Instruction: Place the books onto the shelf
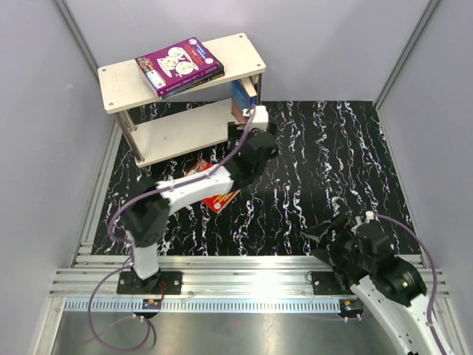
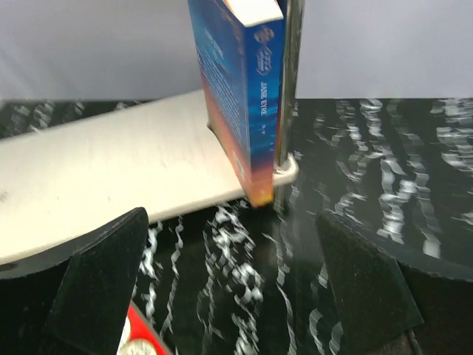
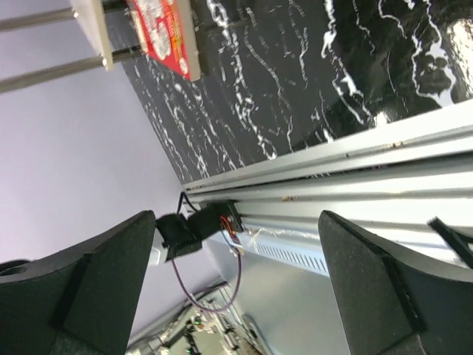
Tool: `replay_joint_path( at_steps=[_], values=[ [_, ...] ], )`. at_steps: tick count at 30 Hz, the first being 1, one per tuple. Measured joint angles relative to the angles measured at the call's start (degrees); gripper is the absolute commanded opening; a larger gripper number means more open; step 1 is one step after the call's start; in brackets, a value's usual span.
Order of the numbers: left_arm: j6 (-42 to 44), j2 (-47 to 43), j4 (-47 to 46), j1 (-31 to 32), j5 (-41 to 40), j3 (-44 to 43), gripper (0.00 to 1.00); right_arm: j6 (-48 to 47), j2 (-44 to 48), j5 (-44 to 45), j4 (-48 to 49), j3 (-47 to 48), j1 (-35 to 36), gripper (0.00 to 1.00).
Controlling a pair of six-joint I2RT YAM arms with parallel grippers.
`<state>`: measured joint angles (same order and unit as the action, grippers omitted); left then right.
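Observation:
The shelf (image 1: 118,85) stands at the back left. On its top board lies the purple book (image 1: 179,65), with the edge of a darker book (image 1: 201,79) showing under it. The blue book (image 1: 242,95) stands upright at the right end of the lower board (image 2: 111,170), against a metal post (image 2: 290,74). My left gripper (image 2: 233,296) is open just in front of the blue book (image 2: 244,96), apart from it, with only the table between its fingers. The red book (image 1: 220,200) lies flat on the table, partly under the left arm. My right gripper (image 1: 319,242) is open and empty near its base.
The table has a black marbled mat (image 1: 332,163), with grey walls on three sides. Silver aluminium rails (image 1: 244,274) run along the near edge. In the right wrist view the red book (image 3: 166,33) and the shelf (image 3: 92,22) show far off.

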<state>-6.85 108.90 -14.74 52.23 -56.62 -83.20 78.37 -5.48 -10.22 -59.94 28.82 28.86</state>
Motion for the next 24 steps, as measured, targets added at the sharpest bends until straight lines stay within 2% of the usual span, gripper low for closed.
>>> replay_joint_path(
  at_steps=[3,6,10,12,15,18,20,24],
  values=[
    [-11.37,-9.16,13.73,1.18,2.32,2.67,0.99,-2.38,1.6,0.26,-4.83,5.84,0.0,1.0],
    [-21.53,-16.37,26.01,3.02,4.39,5.03,0.99,-3.72,2.03,0.02,-5.22,5.55,0.0,1.0],
    [-35.82,-26.56,40.37,4.04,11.04,12.37,0.99,-6.16,-5.03,-2.03,4.31,0.87,0.0,1.0],
    [-41.07,-31.54,43.82,2.12,15.37,17.99,0.99,-8.13,-16.22,-4.09,13.14,-0.63,0.0,1.0],
    [-46.49,-38.58,46.14,-3.15,22.1,27.08,0.99,-12.59,-38.14,-6.69,25.27,2.73,0.0,1.0],
    [-51.23,-43.65,46.25,-10.25,29.46,35.6,0.99,-19.58,-62.31,-9.03,31.89,14.91,-0.07,1.0],
    [-53.66,-45.72,45.9,-13.66,32.57,40.17,0.99,-23.37,-74.03,-10.71,35.65,24.81,-0.22,1.0],
    [-55.25,-46.1,46.49,-14.82,34.8,42.34,0.99,-28.17,-88.48,-13.64,43.8,38.23,-0.72,1.0]
  ],
)
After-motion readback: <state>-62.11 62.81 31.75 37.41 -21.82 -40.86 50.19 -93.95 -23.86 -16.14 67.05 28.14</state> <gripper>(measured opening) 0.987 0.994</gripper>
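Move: The red book lies flat on the table, about 14 cm back and 13 cm left of the left hand, some 22 cm below it. The blue book stands on the lower shelf roughly 16 cm straight ahead; that shelf's middle is some 20 cm left and 5 cm ahead, about 18 cm lower. From the right hand, the red book is about 20 cm ahead, 29 cm left and 13 cm below. Open, the left hand sweeps 30 cm back, left and down, the right 30 forward-left, towards the red book. ##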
